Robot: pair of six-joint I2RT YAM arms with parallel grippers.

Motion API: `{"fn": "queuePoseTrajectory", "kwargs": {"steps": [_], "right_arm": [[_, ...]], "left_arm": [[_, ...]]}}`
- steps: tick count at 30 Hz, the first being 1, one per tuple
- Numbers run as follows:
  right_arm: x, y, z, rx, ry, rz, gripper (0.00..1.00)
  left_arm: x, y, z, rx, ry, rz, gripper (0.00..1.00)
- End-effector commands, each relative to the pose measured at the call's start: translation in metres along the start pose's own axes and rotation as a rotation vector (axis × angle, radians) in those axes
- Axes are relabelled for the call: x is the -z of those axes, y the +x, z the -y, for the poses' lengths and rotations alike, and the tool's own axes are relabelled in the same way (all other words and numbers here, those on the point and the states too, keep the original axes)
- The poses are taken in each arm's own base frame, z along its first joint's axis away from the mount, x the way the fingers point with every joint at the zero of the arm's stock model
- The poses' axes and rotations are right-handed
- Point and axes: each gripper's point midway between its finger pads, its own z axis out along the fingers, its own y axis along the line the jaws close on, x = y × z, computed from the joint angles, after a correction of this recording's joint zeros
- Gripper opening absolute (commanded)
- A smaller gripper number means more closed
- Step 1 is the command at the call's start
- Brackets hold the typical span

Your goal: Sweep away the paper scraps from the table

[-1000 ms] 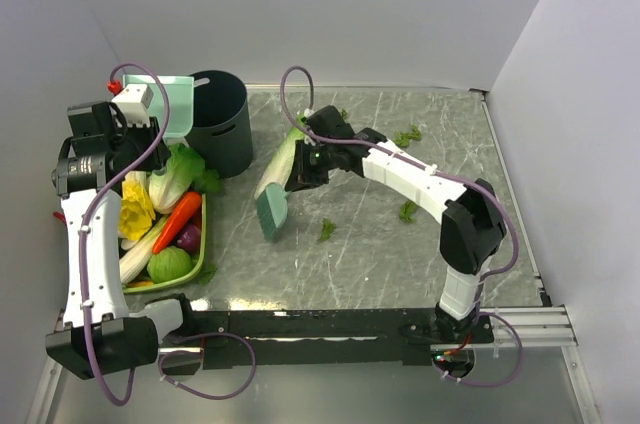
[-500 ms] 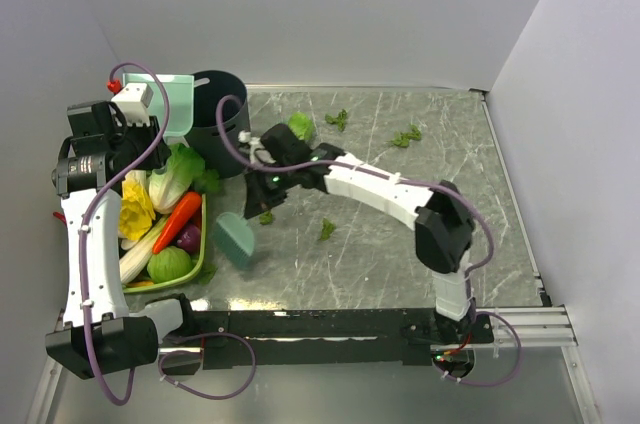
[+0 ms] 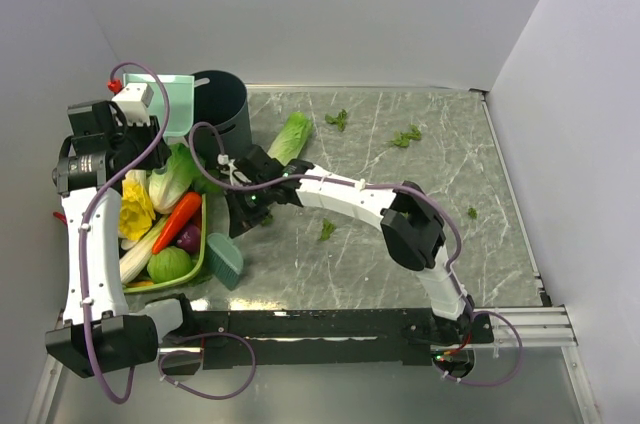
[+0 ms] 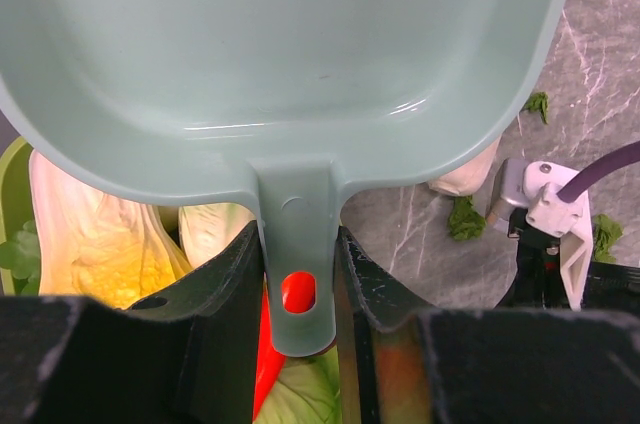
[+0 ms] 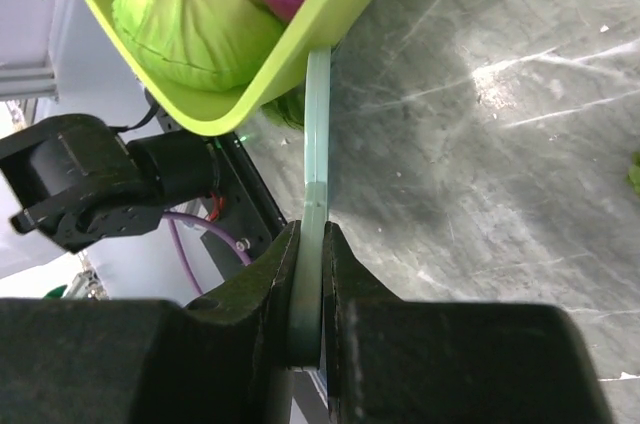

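Note:
Several dark-green paper scraps lie on the grey marbled table [image 3: 380,254]: one at mid-table [image 3: 326,230], two near the back [image 3: 337,119] [image 3: 405,136], one to the right [image 3: 471,212]. My right gripper [image 3: 243,216] [image 5: 310,234] reaches far left and is shut on the thin handle of the teal brush [image 3: 225,259] [image 5: 314,144], whose head hangs by the tray's front corner. My left gripper [image 4: 300,244] is shut on the handle of the teal dustpan [image 3: 175,104] [image 4: 290,54], held over the tray. More scraps [image 4: 465,216] show beneath it.
A lime-green tray [image 3: 203,244] [image 5: 300,54] of vegetables sits at the table's left edge. A dark bin [image 3: 222,119] stands at the back left, with a pale-green cabbage [image 3: 290,137] lying next to it. White walls close in the back and right.
My right arm has swung left across the table with the brush, from the middle to the tray's front corner. The left arm and dustpan have stayed still.

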Motion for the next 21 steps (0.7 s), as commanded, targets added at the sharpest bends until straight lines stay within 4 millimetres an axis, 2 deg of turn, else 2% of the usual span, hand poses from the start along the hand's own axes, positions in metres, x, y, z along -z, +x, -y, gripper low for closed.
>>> {"fn": "queuePoseTrajectory", "kwargs": {"steps": [1, 4, 5, 6, 8, 9, 10, 12, 13, 17, 21], "right_arm": [[0.017, -0.001, 0.023, -0.064, 0.107, 0.038, 0.00], [0.047, -0.002, 0.046, -0.067, 0.181, 0.078, 0.00], [0.059, -0.002, 0.061, -0.080, 0.214, 0.083, 0.00], [0.068, 0.001, 0.068, -0.072, 0.232, 0.084, 0.00], [0.097, 0.011, 0.090, -0.062, 0.284, 0.083, 0.00], [0.104, 0.022, 0.101, -0.070, 0.298, 0.071, 0.00], [0.123, 0.018, 0.089, -0.002, 0.253, 0.102, 0.00], [0.138, 0.019, 0.078, 0.090, 0.196, 0.115, 0.00], [0.145, 0.021, 0.064, 0.182, 0.142, 0.112, 0.00], [0.143, 0.024, 0.038, 0.264, 0.039, 0.117, 0.00], [0.133, 0.011, 0.017, 0.298, 0.013, 0.140, 0.00]], "left_arm": [[0.004, -0.020, 0.000, -0.010, 0.002, 0.062, 0.01], [0.004, -0.023, 0.000, -0.012, 0.002, 0.069, 0.01], [0.004, -0.024, 0.000, -0.011, 0.002, 0.072, 0.01], [0.004, -0.025, 0.003, -0.017, 0.018, 0.074, 0.01], [0.005, -0.030, 0.006, -0.025, 0.039, 0.078, 0.01], [0.005, -0.031, 0.007, -0.028, 0.047, 0.081, 0.01], [0.005, -0.036, 0.009, -0.034, 0.056, 0.095, 0.01], [0.005, -0.039, 0.009, -0.038, 0.056, 0.106, 0.01], [0.005, -0.040, 0.009, -0.040, 0.055, 0.113, 0.01], [0.005, -0.045, 0.009, -0.040, 0.058, 0.132, 0.01], [0.010, -0.046, 0.013, -0.049, 0.072, 0.137, 0.01]]}}
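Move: The right hand holds the brush by its handle. The scrap it is going for lies against the near right rim of the vegetable basket, about 8 cm left, 9 cm back and some 11 cm below. The basket's middle is 17 cm left and 3 cm ahead. A second scrap, at the cabbage's near end, lies 6 cm right and 5 cm ahead; a third lies 21 cm right and 2 cm ahead. From the left hand the rim scrap is about 8 cm right and 20 cm back, far below. Rightward and a little forward, away from the basket rim, the right hand draws the brush in a low quick stroke of about 15 cm, dipping some 2 cm at first and sweeping the rim scrap along. It then lifts about 8 cm from the lowest point, tilting the head up, and turns back a couple of centimetres left and towards the base. Its grip stays shut on the handle; the left keeps hold of the dustpan, easing slightly up and forward. ##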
